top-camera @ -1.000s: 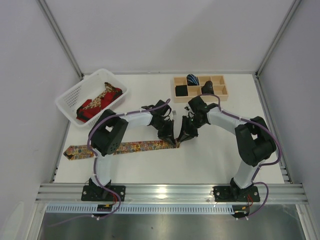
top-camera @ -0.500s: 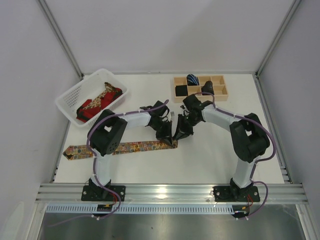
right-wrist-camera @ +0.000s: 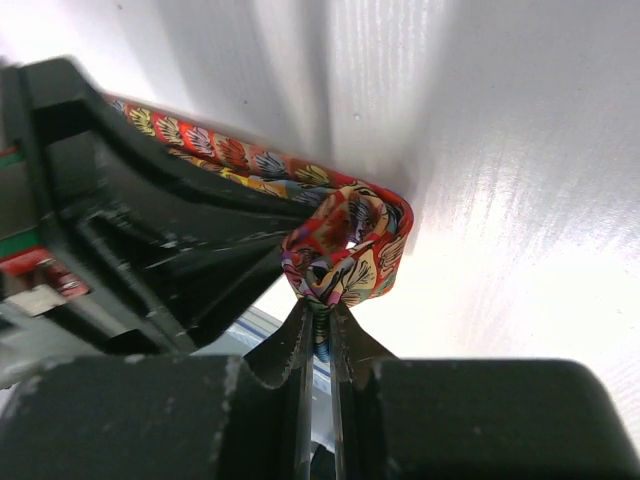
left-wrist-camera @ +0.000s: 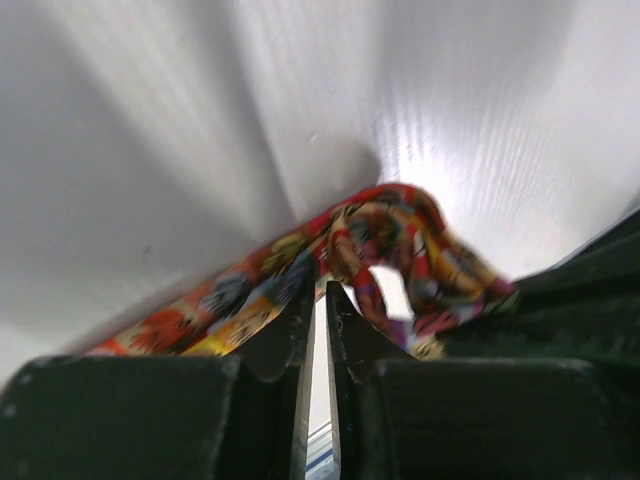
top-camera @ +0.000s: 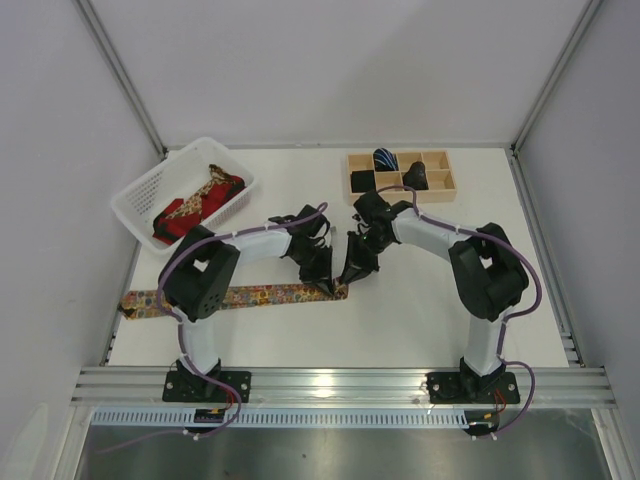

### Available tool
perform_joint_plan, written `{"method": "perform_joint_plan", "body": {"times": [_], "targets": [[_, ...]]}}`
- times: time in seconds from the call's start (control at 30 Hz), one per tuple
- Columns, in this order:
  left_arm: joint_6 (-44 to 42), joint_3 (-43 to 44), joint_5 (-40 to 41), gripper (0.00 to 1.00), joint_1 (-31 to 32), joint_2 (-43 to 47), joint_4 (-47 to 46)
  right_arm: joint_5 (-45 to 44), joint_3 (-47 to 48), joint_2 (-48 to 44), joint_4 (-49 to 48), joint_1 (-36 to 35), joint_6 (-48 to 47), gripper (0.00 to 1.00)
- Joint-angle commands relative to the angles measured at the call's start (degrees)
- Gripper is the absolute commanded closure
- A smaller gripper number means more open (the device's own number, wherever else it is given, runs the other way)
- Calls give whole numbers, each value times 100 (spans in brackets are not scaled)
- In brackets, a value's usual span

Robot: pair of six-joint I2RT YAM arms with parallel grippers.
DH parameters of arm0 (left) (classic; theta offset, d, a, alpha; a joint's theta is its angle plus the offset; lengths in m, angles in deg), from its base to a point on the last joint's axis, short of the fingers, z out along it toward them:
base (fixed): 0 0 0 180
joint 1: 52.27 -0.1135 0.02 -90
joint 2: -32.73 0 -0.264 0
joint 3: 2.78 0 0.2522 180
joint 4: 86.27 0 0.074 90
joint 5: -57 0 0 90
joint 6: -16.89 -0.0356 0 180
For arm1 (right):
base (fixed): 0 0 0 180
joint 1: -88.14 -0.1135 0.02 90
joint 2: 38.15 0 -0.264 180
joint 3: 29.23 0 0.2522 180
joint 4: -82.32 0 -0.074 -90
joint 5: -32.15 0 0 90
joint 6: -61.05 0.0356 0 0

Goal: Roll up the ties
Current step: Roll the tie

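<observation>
A multicoloured floral tie (top-camera: 250, 295) lies flat across the table's left half. Its right end is curled into a small loose roll (right-wrist-camera: 345, 250). My right gripper (right-wrist-camera: 318, 305) is shut on the lower fold of that roll, fabric pinched between its tips. My left gripper (left-wrist-camera: 321, 285) faces it from the left, its tips against the tie (left-wrist-camera: 400, 235); its jaws stand open by a thin slit with nothing in it. In the top view the left gripper (top-camera: 325, 283) and right gripper (top-camera: 347, 277) meet at the tie's right end.
A white basket (top-camera: 135, 195) at the back left holds red and gold ties (top-camera: 195, 205). A wooden compartment box (top-camera: 440, 185) at the back right holds a rolled blue-striped tie (top-camera: 385, 158) and black rolls (top-camera: 415, 177). Purple cables run along both arms.
Both grippers have shifted left and nearer along the table, dragging the floral tie leftward. The left jaws have parted slightly.
</observation>
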State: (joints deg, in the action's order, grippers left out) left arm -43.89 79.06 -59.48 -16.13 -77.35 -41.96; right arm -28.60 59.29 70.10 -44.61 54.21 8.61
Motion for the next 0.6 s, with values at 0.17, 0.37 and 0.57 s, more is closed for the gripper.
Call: {"method": "perform_joint_plan", "body": {"times": [0.17, 0.37, 0.57], "targets": [[-162, -382, 389, 84, -204, 795, 145, -210, 486, 214, 270, -140, -21, 100], [-179, -646, 582, 83, -388, 1173, 285, -210, 610, 311, 340, -219, -47, 100], [-188, -1120, 512, 86, -854, 1235, 127, -245, 803, 486, 393, -350, -21, 100]]}}
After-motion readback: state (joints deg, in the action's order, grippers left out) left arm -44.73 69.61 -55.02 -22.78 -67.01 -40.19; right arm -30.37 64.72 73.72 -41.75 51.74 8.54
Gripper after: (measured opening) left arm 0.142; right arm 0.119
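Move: The left hand stands low beside the tie roll, its next grip on the flat tie strip lying about 7 cm to its left, level fore and aft, and roughly 2 cm below. The tie roll is some 3 cm to this hand's right, straight across and at about its height. The right hand already holds the roll, whose middle is about 3 cm beneath it and 1 cm back; that same strip spot lies about 9 cm left, 1 cm back and 5 cm below it. With its fingers staying only slightly parted, the left hand leaves the side of the roll and travels left along the flat part of the tie for about 6 cm, rising a little over 1 cm and starting to dip again at the end while it turns slightly counter-clockwise. The right hand keeps its unchanged pinch on the rolled end and follows slowly to the left, about 1.5 cm, staying at nearly the same height and hardly turning. ##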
